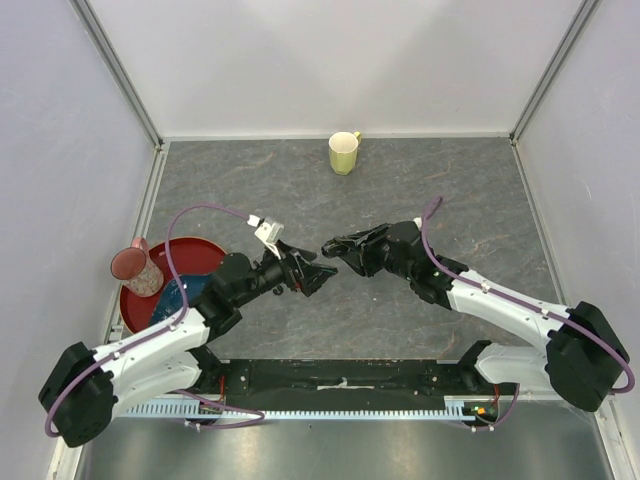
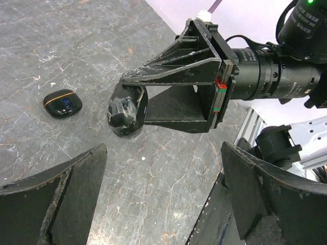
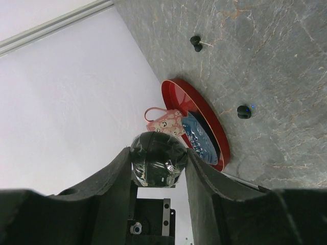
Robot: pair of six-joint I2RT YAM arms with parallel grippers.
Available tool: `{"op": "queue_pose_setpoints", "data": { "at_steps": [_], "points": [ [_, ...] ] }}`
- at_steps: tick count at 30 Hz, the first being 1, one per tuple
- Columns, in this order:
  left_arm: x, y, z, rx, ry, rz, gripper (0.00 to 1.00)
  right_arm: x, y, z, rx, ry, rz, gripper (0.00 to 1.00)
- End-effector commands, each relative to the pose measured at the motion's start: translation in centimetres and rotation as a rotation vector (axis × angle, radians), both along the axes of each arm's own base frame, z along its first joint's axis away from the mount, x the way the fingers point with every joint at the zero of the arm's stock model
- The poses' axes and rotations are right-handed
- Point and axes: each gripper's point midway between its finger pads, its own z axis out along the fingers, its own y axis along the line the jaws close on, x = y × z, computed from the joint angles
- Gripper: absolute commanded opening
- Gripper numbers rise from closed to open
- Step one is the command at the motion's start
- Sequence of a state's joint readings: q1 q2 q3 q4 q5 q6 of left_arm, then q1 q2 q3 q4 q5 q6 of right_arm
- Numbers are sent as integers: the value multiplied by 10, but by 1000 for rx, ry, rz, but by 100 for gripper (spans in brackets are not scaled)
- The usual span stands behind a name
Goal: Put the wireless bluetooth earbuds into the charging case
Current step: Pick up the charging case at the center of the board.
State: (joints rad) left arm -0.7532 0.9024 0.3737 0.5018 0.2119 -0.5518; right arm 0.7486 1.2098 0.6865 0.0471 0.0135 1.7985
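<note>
My right gripper [image 1: 330, 247] hangs over the middle of the table, shut on a rounded black charging case [image 3: 157, 159] with a glossy wrap. The left wrist view shows the same case [image 2: 126, 112] at the tips of that gripper [image 2: 132, 99]. My left gripper [image 1: 316, 278] faces it from just in front, jaws wide open [image 2: 163, 158] with only bare table between them. A second black case [image 2: 62, 103], with an orange band and a blue light, lies on the table. Two tiny black bits [image 3: 195, 43], perhaps earbuds, lie farther off. One of them sits near the tray.
A red tray [image 1: 135, 305] holding a blue item and a pink patterned mug [image 1: 137, 268] sits at the left edge. A yellow-green cup [image 1: 344, 152] stands by the back wall. White walls enclose the grey marbled table on three sides.
</note>
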Motion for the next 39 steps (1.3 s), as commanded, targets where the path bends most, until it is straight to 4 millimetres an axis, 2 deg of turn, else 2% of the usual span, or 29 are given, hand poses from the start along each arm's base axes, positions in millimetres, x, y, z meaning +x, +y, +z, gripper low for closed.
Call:
{"op": "queue_pose_setpoints", "data": {
  "at_steps": [1, 16, 21, 28, 33, 39],
  "points": [
    [13, -7, 34, -79, -75, 35, 98, -1, 6, 12, 67, -10, 19, 0],
    [29, -13, 22, -65, -55, 72, 89, -6, 6, 18, 90, -7, 30, 0],
    [31, -17, 22, -65, -59, 66, 73, -7, 7, 17, 92, -2, 38, 0],
    [34, -23, 20, -65, -53, 55, 65, -8, 10, 19, 99, -2, 54, 0],
    [34, -24, 17, -63, -45, 49, 52, -8, 11, 23, 106, -8, 59, 0],
    [35, -28, 13, -60, -37, 40, 50, -9, 11, 24, 105, -13, 63, 0]
  ]
}}
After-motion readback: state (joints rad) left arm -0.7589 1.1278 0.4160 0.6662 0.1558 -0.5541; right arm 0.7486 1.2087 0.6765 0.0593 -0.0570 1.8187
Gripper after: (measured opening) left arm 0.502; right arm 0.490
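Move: The charging case is already pinched in the right gripper's fingertips. From the left hand it lies about 6 cm ahead, 3 cm to the right and some 2 cm lower. The striped case lies on the board about 14 cm ahead and 6 cm right of the left hand, roughly 17 cm below it. A loose earbud lies some 3 cm ahead and 10 cm left of that hand, about 18 cm down. Bring the left gripper about 4 cm forward and to the right, sinking a little, towards the charging case. On the way, narrow its fingers from wide open to about half, one on each side of the case's near end. Keep the right gripper's hold, easing it back about 1 cm towards the left hand. ##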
